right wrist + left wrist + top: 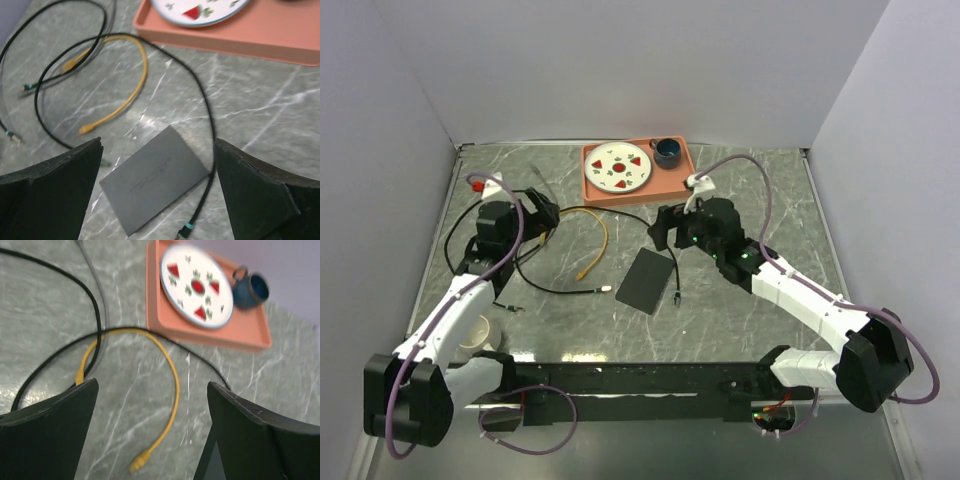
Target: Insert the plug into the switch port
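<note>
The flat matte-black box [647, 281] lies on the table; in the right wrist view [155, 177] it sits below and between my open fingers. Its edge sockets do not show. A black cable ends in a teal-ringed plug [185, 230] by the box's right corner [676, 297]. A yellow cable ends in a yellow plug [140, 460], left of the box [585, 272]. My left gripper [152, 385] is open and empty above the yellow cable [545, 215]. My right gripper [159, 142] is open and empty, above and behind the box [665, 228].
An orange tray [672, 181] at the back holds a patterned plate [619, 166] and a blue mug [668, 151]. Black and grey cables loop at the left [480, 215], with another plug end [605, 288]. A white roll [475, 335] lies by the left arm. Walls enclose three sides.
</note>
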Tool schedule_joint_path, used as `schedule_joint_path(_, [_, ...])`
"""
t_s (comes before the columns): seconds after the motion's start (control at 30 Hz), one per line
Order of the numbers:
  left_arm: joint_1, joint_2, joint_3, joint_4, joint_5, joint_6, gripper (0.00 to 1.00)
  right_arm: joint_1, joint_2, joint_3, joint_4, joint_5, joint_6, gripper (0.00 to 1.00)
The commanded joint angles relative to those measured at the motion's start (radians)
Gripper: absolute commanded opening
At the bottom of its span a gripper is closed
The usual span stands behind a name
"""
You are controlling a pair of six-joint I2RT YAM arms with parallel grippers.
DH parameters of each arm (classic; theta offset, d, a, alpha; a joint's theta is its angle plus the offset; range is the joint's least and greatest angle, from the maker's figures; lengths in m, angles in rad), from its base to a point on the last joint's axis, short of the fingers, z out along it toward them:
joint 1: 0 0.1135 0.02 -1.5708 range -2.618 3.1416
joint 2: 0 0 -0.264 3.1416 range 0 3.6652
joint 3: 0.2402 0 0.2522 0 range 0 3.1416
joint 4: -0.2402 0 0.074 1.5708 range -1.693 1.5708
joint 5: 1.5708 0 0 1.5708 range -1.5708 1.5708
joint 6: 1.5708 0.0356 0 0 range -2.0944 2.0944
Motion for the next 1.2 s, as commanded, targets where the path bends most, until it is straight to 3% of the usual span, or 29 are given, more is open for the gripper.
schedule_joint_path(0.0, [-0.072,0.072,0.11,-0.053,0.07,0.085,0.97,0.069,0.004,0.066,0.023,0.054,-0.01,1.0])
schedule_joint_path(0.1, [-0.132,0.219,0.205,-0.2,0.049,0.083,0.97,0.074,0.01,0.072,0.022,0.022,-0.001,1.0])
schedule_joint_path(0.27, [-0.31,0.396,0.303,-0.444,-0.23,0.082,0.97,0.074,0.007,0.067,0.006,0.019,-0.005,1.0])
schedule_joint_path(0.47, [-0.407,0.453,0.239,-0.435,-0.237,0.036,0.98,0.074,0.01,0.06,-0.004,0.019,-0.008,1.0])
schedule_joint_path(0.73, [-0.433,0.506,0.227,-0.443,-0.292,0.019,0.97,0.074,0.017,0.043,-0.023,-0.019,0.001,1.0])
schedule_joint_path(1.03, [-0.461,0.568,0.202,-0.437,-0.313,-0.004,0.76,0.072,0.023,0.05,-0.038,-0.015,0.007,1.0])
schedule_joint_path(1.13, [-0.462,0.572,0.19,-0.432,-0.312,-0.001,0.52,0.075,0.025,0.057,-0.041,-0.016,0.008,1.0])
schedule_joint_path(1.17, [-0.464,0.577,0.185,-0.432,-0.318,-0.003,0.31,0.074,0.028,0.061,-0.043,-0.016,0.007,1.0])
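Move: The yellow cable's near plug lies some 7 cm back, 9 cm to the right and 20 cm below the left hand. From that plug, the black cable's pale plug end is about 6 cm to the right and 3 cm nearer the base, and the flat dark switch sits around 15 cm to the right and 1 cm nearer. From the right hand the yellow plug is roughly 18 cm to the left, level fore and aft, and 20 cm below. With no grip yet to be seen, the left hand comes down astride the yellow cable's plug, its open fingertips closing to a little over half width around it. It first swings right, then drops steeply and draws back, about 18 cm down overall, while the fingers tip down nearly 40 degrees and the hand's left side rolls up. The open right hand shifts about 3 cm left and back. ##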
